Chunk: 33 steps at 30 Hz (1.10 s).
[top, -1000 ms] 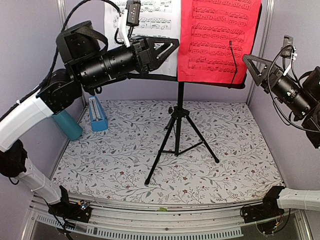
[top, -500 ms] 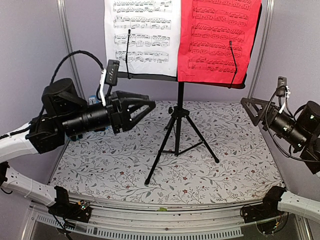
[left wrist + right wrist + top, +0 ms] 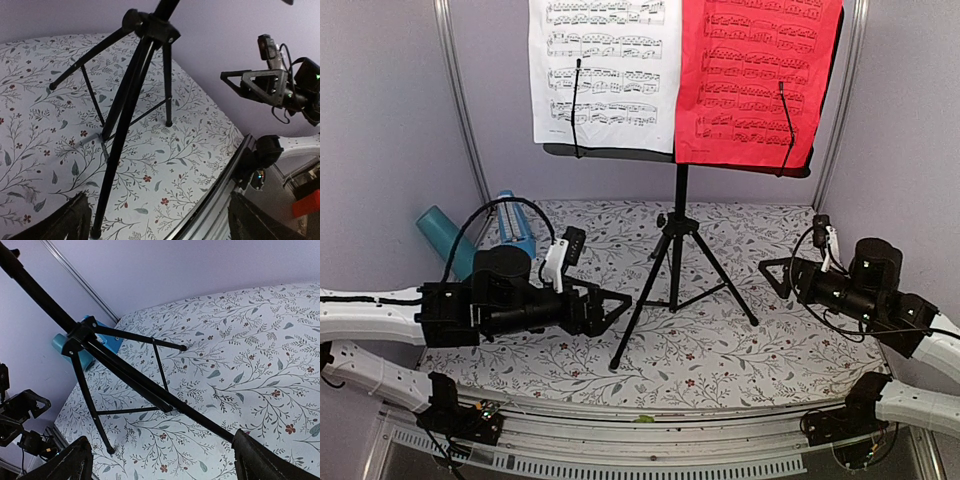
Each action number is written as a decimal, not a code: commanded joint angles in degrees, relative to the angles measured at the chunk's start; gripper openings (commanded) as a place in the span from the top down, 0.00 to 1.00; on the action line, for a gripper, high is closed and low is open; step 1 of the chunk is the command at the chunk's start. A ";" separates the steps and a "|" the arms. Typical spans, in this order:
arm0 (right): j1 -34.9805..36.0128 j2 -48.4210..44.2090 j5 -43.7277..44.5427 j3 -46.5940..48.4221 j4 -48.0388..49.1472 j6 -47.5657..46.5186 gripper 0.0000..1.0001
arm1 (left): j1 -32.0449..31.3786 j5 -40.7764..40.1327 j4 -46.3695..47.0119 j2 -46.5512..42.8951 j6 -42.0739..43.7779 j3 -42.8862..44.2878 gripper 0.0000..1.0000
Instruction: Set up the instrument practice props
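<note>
The black tripod music stand [image 3: 672,262] stands mid-table, its desk [image 3: 620,153] up at the back. The white sheet of music [image 3: 605,70] and the red sheet of music [image 3: 755,80] rest side by side on the desk, each under a thin black retainer arm. The small blue pyramid metronome [image 3: 513,228] stands at the back left. My left gripper [image 3: 620,302] is open and empty, low, left of the front tripod leg [image 3: 117,150]. My right gripper [image 3: 770,270] is open and empty, low, right of the tripod [image 3: 150,385].
A teal cylinder cup [image 3: 444,238] leans tilted at the back left, beside the metronome. Purple walls with metal posts close the back and sides. A metal rail [image 3: 650,420] runs along the near edge of the flower-patterned table. The tripod's three legs spread over the table's middle.
Both arms have come down from desk height to just above the table. The left arm no longer covers the white sheet. Both sheets stay on the desk.
</note>
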 commanded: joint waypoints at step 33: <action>0.97 34.34 -4.01 -1.36 14.60 3.33 0.01 | 6.70 -3.36 -2.19 33.50 -7.85 5.09 0.04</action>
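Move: The stand's lower left leg, just above its foot, lies about 5 cm ahead and 1 cm right of the left gripper, 20 below; its rubber foot is 2 ahead, 3 left and 24 below. For the right gripper, the stand's lower right leg is some 7 ahead, 4 left, 19 below, with its foot 7 ahead. The pole's bottom end stands 16 ahead and 10 right of the left hand, or 12 ahead and 19 left of the right. Drop the left gripper about 19 cm beside the stand's left leg, tipping its fingers some 30 degrees further down, then ease it forward a few centimetres to bring the leg up against its right finger. At the same time sink the right gripper some 15 cm, drifting left towards the lower right leg and tipping down too. Leave both wide open. ##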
